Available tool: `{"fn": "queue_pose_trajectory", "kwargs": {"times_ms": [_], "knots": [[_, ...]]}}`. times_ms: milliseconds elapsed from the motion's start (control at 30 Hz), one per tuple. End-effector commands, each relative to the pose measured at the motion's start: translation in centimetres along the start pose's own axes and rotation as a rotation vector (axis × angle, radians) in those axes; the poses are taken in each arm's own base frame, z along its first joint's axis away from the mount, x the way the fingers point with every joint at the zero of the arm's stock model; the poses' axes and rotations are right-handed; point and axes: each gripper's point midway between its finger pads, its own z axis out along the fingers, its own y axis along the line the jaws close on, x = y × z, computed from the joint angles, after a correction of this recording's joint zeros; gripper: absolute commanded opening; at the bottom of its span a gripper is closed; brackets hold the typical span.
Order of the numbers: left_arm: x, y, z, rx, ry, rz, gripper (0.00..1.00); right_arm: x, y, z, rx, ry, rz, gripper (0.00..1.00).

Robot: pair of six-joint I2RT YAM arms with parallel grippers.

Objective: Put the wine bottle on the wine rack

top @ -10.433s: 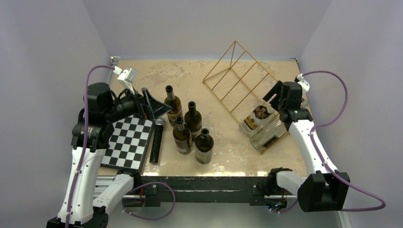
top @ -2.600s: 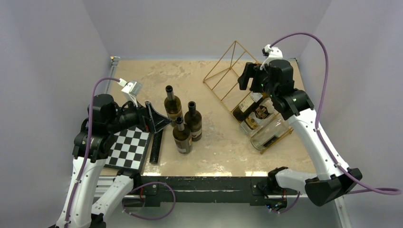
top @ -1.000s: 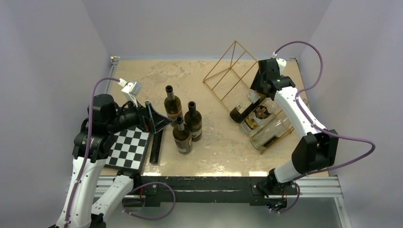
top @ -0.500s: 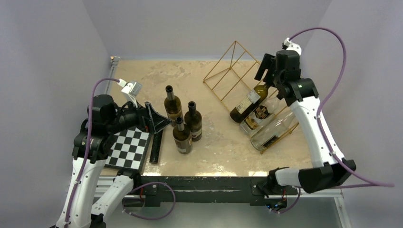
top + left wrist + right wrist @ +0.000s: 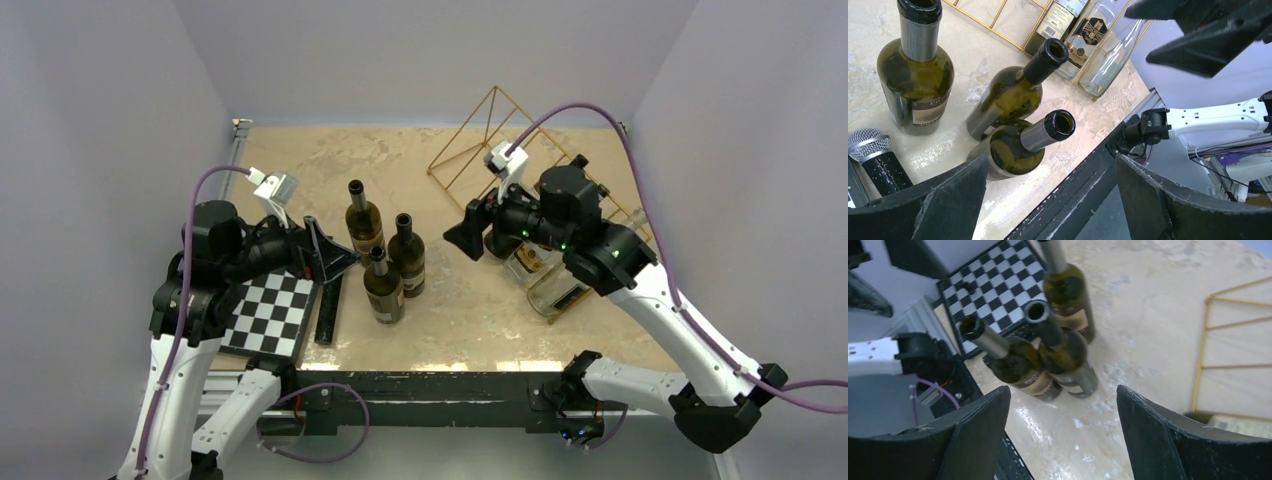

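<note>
The gold wire wine rack [image 5: 492, 128] stands at the back right. Its near end holds three lying bottles: a dark wine bottle [image 5: 1060, 17], a labelled bottle [image 5: 528, 262] and a clear bottle [image 5: 562, 295]; my right arm hides most of them in the top view. Three dark wine bottles [image 5: 364, 225] [image 5: 406, 255] [image 5: 383, 290] stand at the table's middle. My right gripper [image 5: 478, 238] is open and empty, between the rack and these bottles, which show in its wrist view [image 5: 1063, 350]. My left gripper [image 5: 335, 250] is open and empty, left of the standing bottles [image 5: 1013, 95].
A black-and-white chessboard [image 5: 270, 305] lies at the front left, with a black microphone [image 5: 330, 300] along its right side. The table's black front rail [image 5: 430, 385] runs along the near edge. Grey walls close in the sides and back.
One of the standing bottles now lies on the rack. My right gripper has let it go and swung left and forward off the rack toward the standing bottles. The left arm has stayed still.
</note>
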Motion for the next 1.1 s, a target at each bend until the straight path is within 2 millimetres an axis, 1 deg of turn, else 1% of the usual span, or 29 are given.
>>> {"fn": "queue_pose_trajectory", "kwargs": {"times_ms": [0,133,200,333,400,500,600,767,833,1067], "knots": [[-1.0,-1.6,-1.0,0.032,-0.029,0.049,0.99,-2.6,4.1,1.6,-0.153,-0.165,-0.144,0.81],[-0.8,-1.9,-1.3,0.039,-0.03,0.053,0.99,-2.7,5.4,4.0,-0.148,-0.211,-0.21,0.81],[-0.7,-1.7,-1.3,0.032,-0.031,0.056,0.99,-3.0,5.8,5.2,-0.129,-0.249,-0.247,0.81],[-0.8,-1.5,-1.3,0.019,-0.03,0.06,0.99,-2.7,6.0,7.4,-0.103,-0.253,-0.246,0.79],[-0.8,-1.5,-1.3,0.02,-0.028,0.059,0.99,-2.3,5.9,8.7,-0.073,-0.248,-0.234,0.76],[-0.8,-1.5,-1.3,0.019,-0.026,0.06,0.99,-1.6,4.6,10.0,0.01,-0.225,-0.204,0.69],[-0.7,-1.3,-1.2,0.014,-0.024,0.061,0.99,-1.2,4.2,10.9,0.038,-0.225,-0.188,0.65],[-0.6,-1.0,-0.8,0.011,-0.01,0.053,0.99,0.7,4.3,12.1,0.037,-0.189,-0.184,0.58],[-0.7,-1.0,-0.8,0.012,-0.01,0.056,0.99,1.4,4.1,12.4,0.053,-0.174,-0.181,0.58],[-1.0,-1.0,-1.0,-0.004,-0.021,0.073,0.99,3.2,4.1,12.8,0.056,-0.148,-0.173,0.54]]}}
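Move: The wine bottle to be gripped, right-hand one of the three standing ones, is about 13 cm left of the right hand and 4 cm ahead, its middle some 20 cm below. The near bottle stands 5 cm left of it and 6 cm closer in; the far bottle 8 cm left of it and 6 cm farther out. The rack is 14 cm ahead of the right hand and 15 cm to its right. From the left hand, that right-hand bottle lies 9 cm forward and 13 cm right. Sweeping left about 12 cm and, from midway, sinking some 7 cm, the right hand comes onto the neck of the right-hand standing bottle; it draws back a little at first, then reaches forward about 5 cm. The fingertips tilt up some 10 degrees and the wide-open fingers narrow partway, ending on either side of the neck just below the mouth, with no firm grip visible yet. ##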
